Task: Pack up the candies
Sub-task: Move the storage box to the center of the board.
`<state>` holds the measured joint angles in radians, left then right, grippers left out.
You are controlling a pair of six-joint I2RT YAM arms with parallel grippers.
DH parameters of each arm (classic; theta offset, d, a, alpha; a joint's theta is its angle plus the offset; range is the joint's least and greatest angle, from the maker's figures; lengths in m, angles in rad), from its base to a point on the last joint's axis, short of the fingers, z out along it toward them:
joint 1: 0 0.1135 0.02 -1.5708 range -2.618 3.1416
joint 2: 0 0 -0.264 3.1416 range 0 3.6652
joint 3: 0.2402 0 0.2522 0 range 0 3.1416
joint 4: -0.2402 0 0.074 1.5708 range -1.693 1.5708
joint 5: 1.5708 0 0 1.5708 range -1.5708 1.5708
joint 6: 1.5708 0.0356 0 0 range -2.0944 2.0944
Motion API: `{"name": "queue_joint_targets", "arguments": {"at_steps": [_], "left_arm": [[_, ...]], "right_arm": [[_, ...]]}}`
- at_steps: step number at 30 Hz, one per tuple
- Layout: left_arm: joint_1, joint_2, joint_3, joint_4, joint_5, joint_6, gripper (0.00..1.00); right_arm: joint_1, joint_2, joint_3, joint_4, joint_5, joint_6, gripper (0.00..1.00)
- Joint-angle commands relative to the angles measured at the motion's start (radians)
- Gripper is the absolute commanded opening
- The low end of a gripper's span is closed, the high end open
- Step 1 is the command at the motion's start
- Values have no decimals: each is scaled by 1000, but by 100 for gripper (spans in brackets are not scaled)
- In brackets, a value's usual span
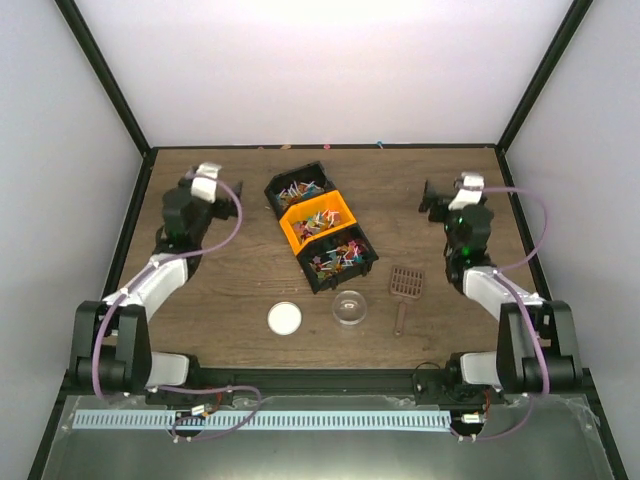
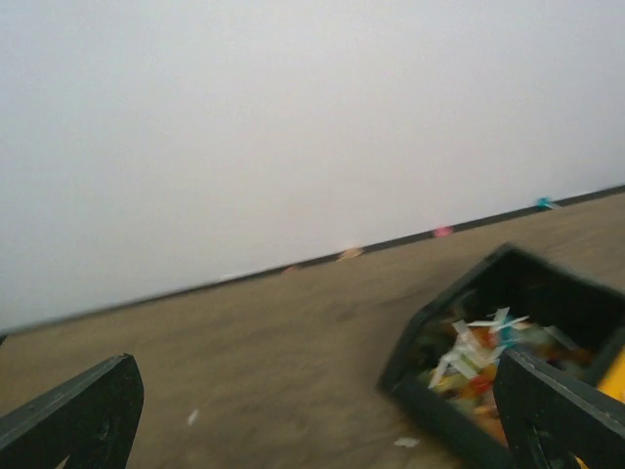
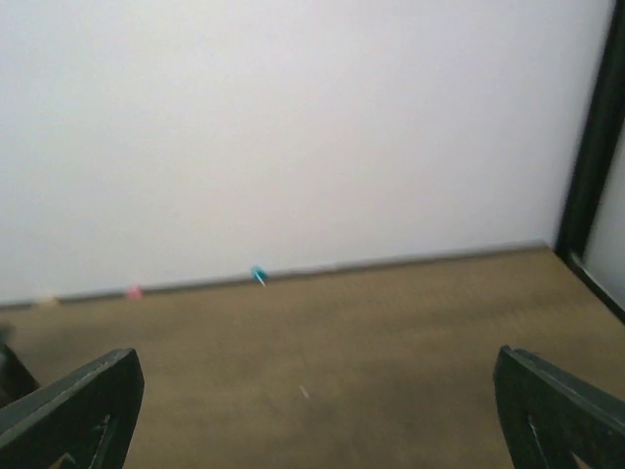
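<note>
The candies are tiny mixed-colour wrapped sweets, and they fill three bins in a diagonal row at the table's middle: a black bin, an orange bin and a second black bin. The left wrist view shows candies in a black bin just right of my open left gripper. That left gripper hovers left of the bins. My right gripper hovers right of them, and this right gripper is open over bare wood. Neither holds anything.
A clear round jar, a white lid and a brown slotted scoop lie in front of the bins. Stray candies, one teal and one pink, lie along the back wall. A black corner post stands at far right.
</note>
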<state>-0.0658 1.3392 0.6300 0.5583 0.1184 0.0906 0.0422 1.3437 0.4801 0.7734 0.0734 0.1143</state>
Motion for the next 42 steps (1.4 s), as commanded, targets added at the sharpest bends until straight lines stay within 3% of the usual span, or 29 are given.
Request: {"name": "queue_joint_targets", "arguments": {"at_steps": [1,5,11,18,27,31,42], "left_arm": [[-125,40,199,-454,95,174,100],[-188,149,347,-595,222,216,100],[-217,382,571,-772,354,308,86],[-232,535,704,-873,446,400,79],[-239,683,822,-880,427,401,73],[-248,748,883,-879,403,387,47],[-272,788,927,-854,349,310,7]], "right_arm": [[-5,-75,218,-390,-217,68,100],[-5,-10,433,-645,-495,95,100],[-5,-19,494,-739,-768,144,100],[-6,-83,413,-788,-785,164,100],[-6,-58,474,-886,-835,83,100],[-7,-63,454,-894,-820,82,100],[-5,-45,447,-876,-817,108,100]]}}
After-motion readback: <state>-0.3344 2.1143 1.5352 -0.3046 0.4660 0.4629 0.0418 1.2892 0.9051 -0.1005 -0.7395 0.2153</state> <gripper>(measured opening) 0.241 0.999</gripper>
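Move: The storage box's joined rim between its far black and orange bins, at its left end, lies about 18 cm right of the left hand, 5 cm ahead and 14 cm below. The orange bin's middle is some 25 cm right of that hand and 3 cm ahead. From the right hand that rim end is about 34 cm left and 6 cm ahead; the near black bin lies 23 cm left and 6 cm back, the spatula 9 cm left and 11 cm back. The storage box's joined rim gets pinched by the left hand, which swings some 20 cm right, first rising slightly, then sinking and edging forward, fingers tipping down and turning clockwise, to close astride the black and orange walls. The right hand, staying wide open, rises and swings about 12 cm left towards the box, turning counter-clockwise some 40 degrees and tipping down, then sinks and draws back a little and holds there. ##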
